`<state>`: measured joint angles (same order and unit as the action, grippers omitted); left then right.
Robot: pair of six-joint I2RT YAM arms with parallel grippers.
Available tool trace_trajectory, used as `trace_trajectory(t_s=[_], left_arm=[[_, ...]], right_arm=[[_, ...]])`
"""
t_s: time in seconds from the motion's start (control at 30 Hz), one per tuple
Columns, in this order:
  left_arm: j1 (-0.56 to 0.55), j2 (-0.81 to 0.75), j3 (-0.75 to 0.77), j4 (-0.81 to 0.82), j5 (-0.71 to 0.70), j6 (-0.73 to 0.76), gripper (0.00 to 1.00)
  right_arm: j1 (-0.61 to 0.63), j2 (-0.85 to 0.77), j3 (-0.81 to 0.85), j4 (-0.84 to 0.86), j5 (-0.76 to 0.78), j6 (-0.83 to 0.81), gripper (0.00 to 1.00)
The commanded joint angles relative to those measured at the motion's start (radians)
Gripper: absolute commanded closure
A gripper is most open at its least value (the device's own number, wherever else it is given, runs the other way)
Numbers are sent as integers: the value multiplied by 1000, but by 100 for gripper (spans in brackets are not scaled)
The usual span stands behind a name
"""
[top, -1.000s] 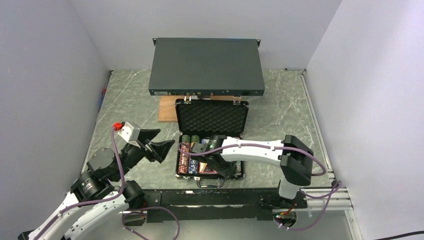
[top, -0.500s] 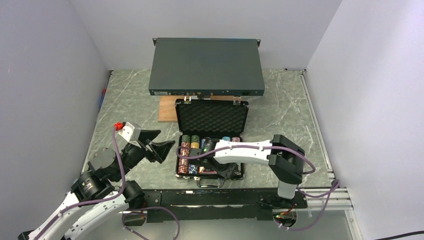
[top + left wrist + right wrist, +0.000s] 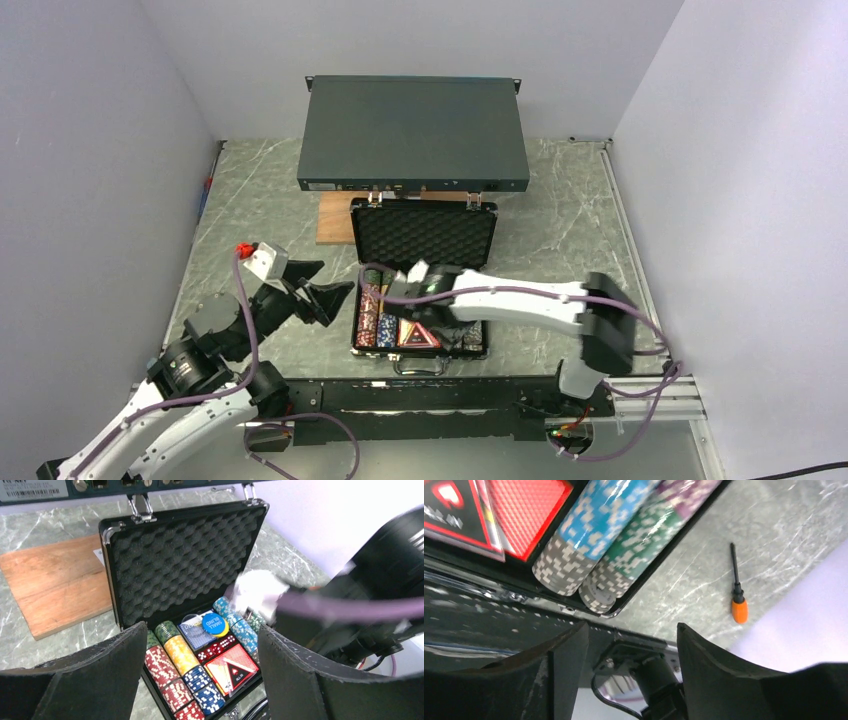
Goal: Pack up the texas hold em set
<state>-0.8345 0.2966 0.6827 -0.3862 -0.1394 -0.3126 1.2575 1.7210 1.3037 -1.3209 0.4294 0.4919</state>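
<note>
The texas hold em set is a small black case standing open at the table's middle, foam lid upright. Inside lie rows of chips, a red card deck with a triangular marker on it, red dice and a blue disc. My left gripper hovers open just left of the case, nothing between its fingers. My right gripper hangs open and empty above the case's right half; its view shows the blue and green chip rows at the case's corner.
A large dark grey rack box stands behind the case. Beside the lid, a wooden board lies flat. An orange-handled screwdriver rests on the marble top near the white wall. White walls close in both sides.
My right gripper went from shut to open and rose off the case's near part, uncovering the triangular marker on the red deck. The left gripper crept slightly toward the case.
</note>
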Motion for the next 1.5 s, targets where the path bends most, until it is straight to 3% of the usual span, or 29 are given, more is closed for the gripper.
trace_trajectory(t_s=[0.0, 0.13, 0.23, 0.27, 0.4, 0.47, 0.6, 0.73, 0.97, 1.17, 1.47], left_arm=[[3, 51, -24, 30, -22, -46, 16], [3, 112, -26, 44, -8, -80, 16], [3, 128, -30, 62, -8, -109, 16], [4, 130, -31, 68, -8, -118, 16], [5, 140, -28, 75, -9, -151, 16], [5, 146, -23, 71, -3, -160, 16], [4, 140, -9, 49, 12, -177, 16], [5, 115, -33, 68, 17, -189, 16], [4, 98, -17, 53, -8, -174, 16], [5, 162, 65, -24, -72, -159, 14], [4, 124, 72, -28, -95, -155, 14]], right_arm=[[-128, -308, -8, 134, 94, 125, 29], [-488, -634, -255, 492, -230, 116, 21], [-736, -824, -391, 673, -411, 168, 2], [-813, -848, -422, 719, -484, 176, 1], [-1128, -788, -547, 952, -978, 163, 0], [-1259, -753, -633, 1203, -1222, 249, 1], [-1386, -727, -772, 1575, -1354, 513, 2], [-1417, -667, -811, 1810, -1377, 649, 1], [-1400, -564, -809, 2063, -1337, 759, 1], [-1303, -466, -733, 2143, -1367, 719, 1], [-1129, -451, -687, 2018, -1321, 585, 1]])
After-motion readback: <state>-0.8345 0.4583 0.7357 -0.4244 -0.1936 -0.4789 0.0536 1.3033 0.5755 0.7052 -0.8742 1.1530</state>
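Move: Just beyond the right hand, the lid's upper right corner is about 18 cm ahead, 1 cm to its right and 12 cm above. The outer chip row lies some 4 cm ahead, level sideways and 6 cm below; the screwdriver is 4 cm ahead, 18 cm to the right and 9 cm below. From the left hand, that lid corner is roughly 15 cm ahead, 28 cm to the right and 8 cm lower. Leaving the front right of the open case, the right hand swings up, forward and out to the right, then on past the lid's right edge and back left to its upper right corner, ending about 20 cm farther forward and 13 cm higher. The wrist rolls over 100 degrees, bringing the fingers from down to leftward, and they open fully. The left hand dips about 4 cm, tips down, then partly rises. ##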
